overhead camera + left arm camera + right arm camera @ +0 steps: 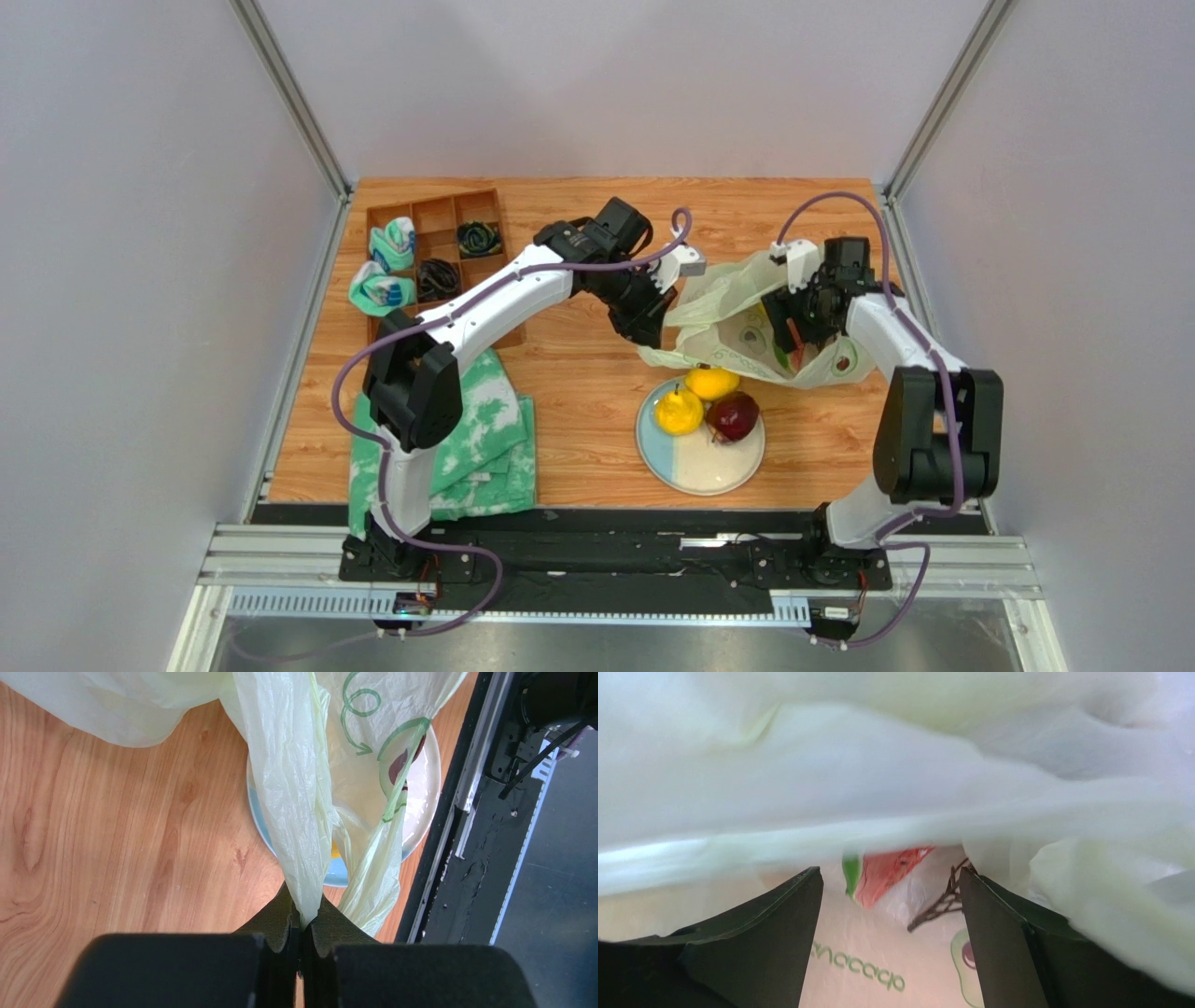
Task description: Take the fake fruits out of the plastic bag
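Observation:
The pale yellow-green plastic bag [723, 301] lies crumpled right of centre. My left gripper [648, 317] is shut on a twisted bag handle [302, 826], holding it up behind the plate. My right gripper [811, 319] is inside the bag's mouth, open [892, 952], with nothing between its fingers [763, 941]. Just beyond the fingertips lie a red-green watermelon slice [887, 871] and a brown twig-like stem [941, 901] on the printed bag wall. A yellow lemon [713, 381], a yellow pear [678, 412] and a dark red fruit [732, 416] sit on the blue-and-cream plate [701, 469].
A wooden compartment tray [435, 213] with black cables and rolled cloths stands at the back left. A green-and-white cloth [484, 434] lies by the left arm's base. The black base rail [491, 847] runs along the near edge. Walls enclose the table on three sides.

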{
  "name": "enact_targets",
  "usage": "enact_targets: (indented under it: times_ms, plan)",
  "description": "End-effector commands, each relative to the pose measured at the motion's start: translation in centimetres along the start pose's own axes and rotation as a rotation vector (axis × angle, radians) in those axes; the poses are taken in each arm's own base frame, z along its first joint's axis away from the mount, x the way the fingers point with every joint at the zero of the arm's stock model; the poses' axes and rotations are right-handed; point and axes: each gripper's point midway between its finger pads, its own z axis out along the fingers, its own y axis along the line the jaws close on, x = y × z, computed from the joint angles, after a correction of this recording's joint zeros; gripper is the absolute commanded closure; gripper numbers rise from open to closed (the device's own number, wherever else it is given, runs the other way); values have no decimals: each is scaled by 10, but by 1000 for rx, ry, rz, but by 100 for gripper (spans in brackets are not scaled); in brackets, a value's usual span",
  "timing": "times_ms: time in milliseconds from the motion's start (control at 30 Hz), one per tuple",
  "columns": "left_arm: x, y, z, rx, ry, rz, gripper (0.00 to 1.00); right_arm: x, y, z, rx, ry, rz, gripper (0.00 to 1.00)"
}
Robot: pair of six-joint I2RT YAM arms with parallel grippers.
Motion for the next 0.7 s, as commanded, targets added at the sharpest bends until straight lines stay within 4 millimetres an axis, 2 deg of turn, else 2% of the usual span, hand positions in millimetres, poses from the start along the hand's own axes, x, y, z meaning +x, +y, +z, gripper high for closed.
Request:
enact_targets:
  times_ms: [0, 267, 300, 367, 400, 433, 467, 500, 600, 633, 667]
  plan:
    - [-23, -12, -12, 11, -54, 76, 100, -7, -11, 21, 10, 70, 111, 23]
    - [-33, -11, -9, 13, -64, 83, 100, 11, -17, 58, 28, 198, 215, 25]
    - [-34, -11, -9, 14, -67, 85, 100, 8, -21, 62, 43, 182, 214, 26]
    - [-34, -12, -8, 17, -66, 84, 100, 11, -24, 69, 61, 182, 207, 30]
    - [-34, -12, -8, 20, -65, 81, 100, 8, -28, 72, 73, 161, 187, 34]
    - [-34, -11, -7, 19, -64, 80, 100, 7, -29, 75, 72, 157, 176, 52]
    - [-33, -12, -6, 22, -63, 81, 100, 4, -27, 75, 53, 151, 171, 61]
    - [-33, -12, -6, 22, -61, 80, 100, 0, -27, 73, 39, 134, 159, 75]
    - [-34, -11, -6, 18, -63, 83, 100, -20, -20, 51, -8, 50, 119, 92]
    - [-35, -10, -6, 16, -64, 85, 100, -24, -16, 43, -27, 35, 108, 94]
    - [-36, -10, -6, 14, -67, 88, 100, -39, -11, 25, -61, -23, 92, 95]
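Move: Inside the bag, the watermelon slice lies about 3 cm ahead of the right hand, some 6 cm below it and a touch to the left. The brown twig is 4 cm or so to the slice's right. Outside on the plate, the red apple sits roughly 10 cm back and 13 cm left of the right hand, the lemon 4 cm back and 15 cm left. From the left hand, the slice is some 25 cm right, 7 cm ahead and 14 cm lower. Reaching down about 5 cm and forward about 4 cm in the open bag, the right hand brings its spread fingers around the watermelon slice, steepening and turning clockwise by some 10 degrees each, then closes on the slice and rises slightly. The left hand keeps its pinch on the bag's rim and lifts it about 2 cm, easing to the right. ##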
